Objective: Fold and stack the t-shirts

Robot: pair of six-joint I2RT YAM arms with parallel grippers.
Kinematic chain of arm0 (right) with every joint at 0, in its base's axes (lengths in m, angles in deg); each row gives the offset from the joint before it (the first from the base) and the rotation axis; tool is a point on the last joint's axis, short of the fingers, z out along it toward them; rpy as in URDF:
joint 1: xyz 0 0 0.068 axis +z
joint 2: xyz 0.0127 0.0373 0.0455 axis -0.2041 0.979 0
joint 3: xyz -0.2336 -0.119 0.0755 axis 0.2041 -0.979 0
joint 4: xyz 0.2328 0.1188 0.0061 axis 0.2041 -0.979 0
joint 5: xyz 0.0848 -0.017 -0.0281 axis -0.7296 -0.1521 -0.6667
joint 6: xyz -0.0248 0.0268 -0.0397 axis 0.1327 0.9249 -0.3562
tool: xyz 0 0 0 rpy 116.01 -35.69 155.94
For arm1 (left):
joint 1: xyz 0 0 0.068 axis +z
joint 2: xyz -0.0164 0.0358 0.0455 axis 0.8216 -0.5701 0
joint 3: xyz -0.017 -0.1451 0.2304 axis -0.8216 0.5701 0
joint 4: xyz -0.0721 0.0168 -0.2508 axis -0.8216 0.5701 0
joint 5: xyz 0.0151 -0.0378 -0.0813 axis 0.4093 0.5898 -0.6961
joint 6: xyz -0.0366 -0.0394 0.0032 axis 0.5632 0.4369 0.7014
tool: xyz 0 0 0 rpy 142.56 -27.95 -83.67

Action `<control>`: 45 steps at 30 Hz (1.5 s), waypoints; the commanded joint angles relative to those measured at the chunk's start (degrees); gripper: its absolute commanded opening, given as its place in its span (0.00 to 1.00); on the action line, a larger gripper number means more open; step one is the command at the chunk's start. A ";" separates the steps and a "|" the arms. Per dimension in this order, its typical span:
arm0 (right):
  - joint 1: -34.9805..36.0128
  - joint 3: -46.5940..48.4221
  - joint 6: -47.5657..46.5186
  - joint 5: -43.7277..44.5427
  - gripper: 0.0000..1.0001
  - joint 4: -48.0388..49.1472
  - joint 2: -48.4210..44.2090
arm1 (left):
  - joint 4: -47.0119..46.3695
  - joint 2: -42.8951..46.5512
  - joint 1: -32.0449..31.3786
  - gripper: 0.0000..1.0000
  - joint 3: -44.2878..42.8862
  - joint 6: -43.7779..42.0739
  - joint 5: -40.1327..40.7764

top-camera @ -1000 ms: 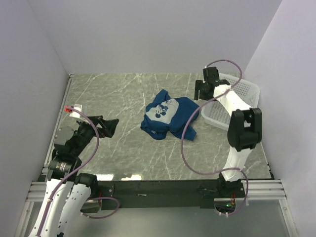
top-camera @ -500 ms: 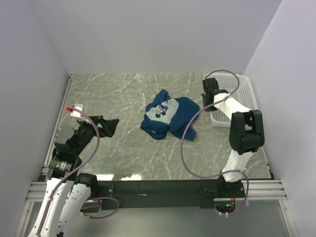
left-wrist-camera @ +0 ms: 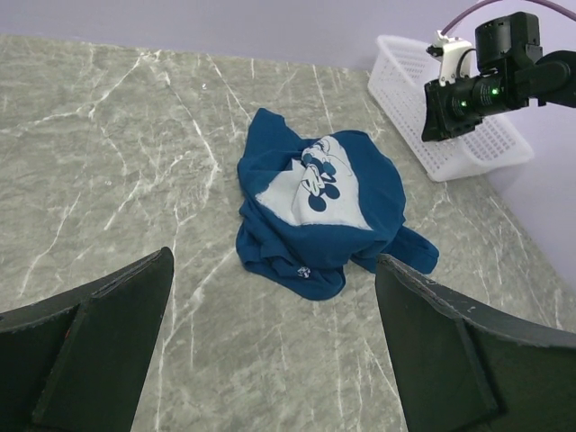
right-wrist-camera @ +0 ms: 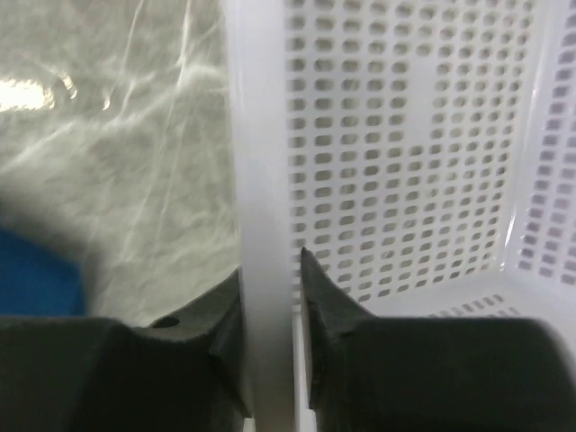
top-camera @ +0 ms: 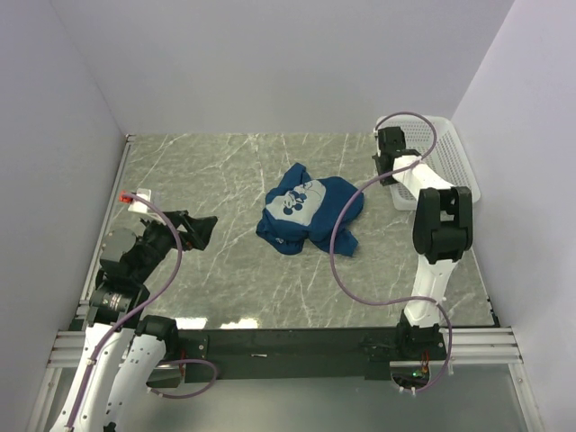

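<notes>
A dark blue t-shirt (top-camera: 306,211) with a white cartoon print lies crumpled at the middle of the marble table; it also shows in the left wrist view (left-wrist-camera: 315,207), and as a blue patch at the lower left of the right wrist view (right-wrist-camera: 36,274). My right gripper (top-camera: 390,151) (right-wrist-camera: 268,270) is shut on the near rim of the white mesh basket (right-wrist-camera: 261,135), one finger on each side of it. My left gripper (top-camera: 202,229) (left-wrist-camera: 274,270) stands open high over the table's left, its jaws facing the t-shirt from a distance, with nothing between them.
The white mesh basket (top-camera: 445,171) (left-wrist-camera: 450,135) sits at the back right, close against the right wall. A small red and white part sits on the left arm's wrist. A purple cable (top-camera: 337,252) loops from the right arm over the table beside the shirt.
My right gripper has closed on the basket's rim and moved back and right with it, so the basket now lies nearer the right wall. Left arm and t-shirt unchanged.
</notes>
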 commanded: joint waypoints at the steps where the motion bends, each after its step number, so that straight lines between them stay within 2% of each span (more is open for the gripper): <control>1: -0.29 3.70 -3.93 3.16 0.30 6.11 0.64 | -2.15 -0.54 -0.20 0.99 0.23 -1.40 -0.34; 2: -0.21 3.70 -4.46 4.22 0.41 7.09 0.81 | -2.24 -0.72 -0.20 0.99 0.23 -1.32 -0.34; 3: -0.21 3.88 -4.99 5.71 0.46 8.06 0.90 | -2.24 -0.81 -0.20 0.99 0.23 -1.23 -0.34; 7: -0.12 1.69 -7.63 10.47 0.56 12.79 -3.04 | -2.76 -2.65 -0.20 0.99 0.67 -0.71 -1.47; 9: 0.41 -3.55 -9.81 10.39 0.63 15.70 -10.67 | -4.86 -4.58 -0.28 0.99 1.46 1.22 -5.05; 10: 1.45 -5.59 -11.22 9.86 0.75 17.71 -13.92 | -5.48 -7.89 -0.20 0.99 1.72 2.01 -7.00; 11: 2.16 -7.35 -12.89 7.94 0.82 17.91 -20.04 | -6.45 -10.02 -0.37 0.99 1.55 3.59 -8.84; 12: 2.86 -10.76 -15.08 5.83 0.88 18.00 -23.15 | -6.72 -14.82 -0.55 0.99 1.37 4.65 -11.91; 14: 3.57 -13.33 -16.15 -3.01 0.93 11.35 -32.35 | -7.42 -19.59 -2.99 0.99 0.67 7.98 -12.20; 15: 3.48 -15.78 -16.76 -18.99 0.96 8.79 -35.28 | -7.86 -21.71 -4.75 0.99 0.50 8.96 -11.50; 16: 3.22 -17.20 -18.42 -26.63 0.98 3.90 -37.92 | -8.30 -25.64 -6.85 0.98 0.15 9.84 -8.45; 17: 3.22 -18.78 -19.57 -35.41 0.98 1.85 -42.04 | -8.74 -27.68 -11.23 0.98 -0.55 11.50 -6.77; 18: 3.22 -21.75 -22.11 -48.81 0.98 -0.26 -43.64 | -9.44 -29.70 -13.36 0.97 -1.00 12.65 -5.10; 19: 3.39 -23.44 -23.44 -56.60 0.98 -3.94 -44.96 | -9.97 -33.73 -15.03 0.95 -1.44 13.87 -3.52; 22: 4.97 -29.33 -26.61 -72.44 0.98 -8.53 -48.31 | -11.38 -41.12 -20.57 0.88 -2.49 19.41 1.93; 25: 5.15 -35.39 -27.84 -75.05 0.97 -8.55 -52.17 | -11.20 -46.58 -24.71 0.86 -4.51 26.43 11.07; 26: 5.15 -36.80 -28.11 -74.00 0.97 -7.94 -52.97 | -11.03 -47.91 -25.76 0.85 -5.21 27.33 15.27; 28: 5.07 -40.32 -26.88 -70.94 0.96 -5.92 -54.29 | -11.55 -51.67 -26.04 0.84 -6.97 29.35 18.36; 30: 4.89 -40.51 -26.18 -69.95 0.96 -5.82 -54.47 | -11.82 -56.50 -26.04 0.77 -8.55 29.71 21.70; 32: 3.14 -40.33 -25.30 -71.60 0.96 -5.74 -54.91 | -10.16 -60.29 -25.95 0.72 -12.31 29.36 22.78; 33: 2.78 -40.50 -25.21 -72.23 0.96 -5.65 -55.00 | -9.10 -62.14 -25.95 0.67 -13.90 29.18 24.00; 34: 2.61 -40.68 -25.38 -72.32 0.96 -5.65 -55.17 | -8.14 -65.55 -25.95 0.58 -15.49 28.83 24.18; 35: 2.43 -40.77 -25.56 -72.15 0.96 -5.65 -55.52 | -6.82 -66.89 -25.95 0.55 -17.94 28.13 24.27; 42: 1.38 -40.07 -26.61 -72.32 0.95 -7.31 -55.00 | -2.42 -75.51 -25.95 0.48 -24.90 24.53 27.00; 43: 1.37 -39.98 -26.53 -72.15 0.95 -7.32 -55.17 | -2.24 -76.91 -25.95 0.36 -25.95 23.48 27.00; 45: 0.76 -39.98 -26.61 -72.06 0.95 -7.40 -55.35 | -1.45 -77.45 -25.95 0.19 -26.84 22.68 28.57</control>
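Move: The blue t-shirt's middle lies about 16 cm ahead of the open left hand, 25 cm to its right and 26 cm below; the shirt's near left edge is only some 12 cm ahead and 15 cm right. From the right hand, on the basket's left rim, the near right sleeve is roughly 20 cm back, 18 cm left and 7 cm lower; the basket's middle is about 6 cm ahead and 9 cm right. The left hand dives about 25 cm down and 15 cm right, then forward, tipping its fingers down nearly 50 degrees and closing them on the t-shirt's near left edge. The right hand eases slightly outward, opens off the basket rim, arcs up, then back and left, turning counter-clockwise, and sinks to wait wide open above and short of the near right sleeve. ##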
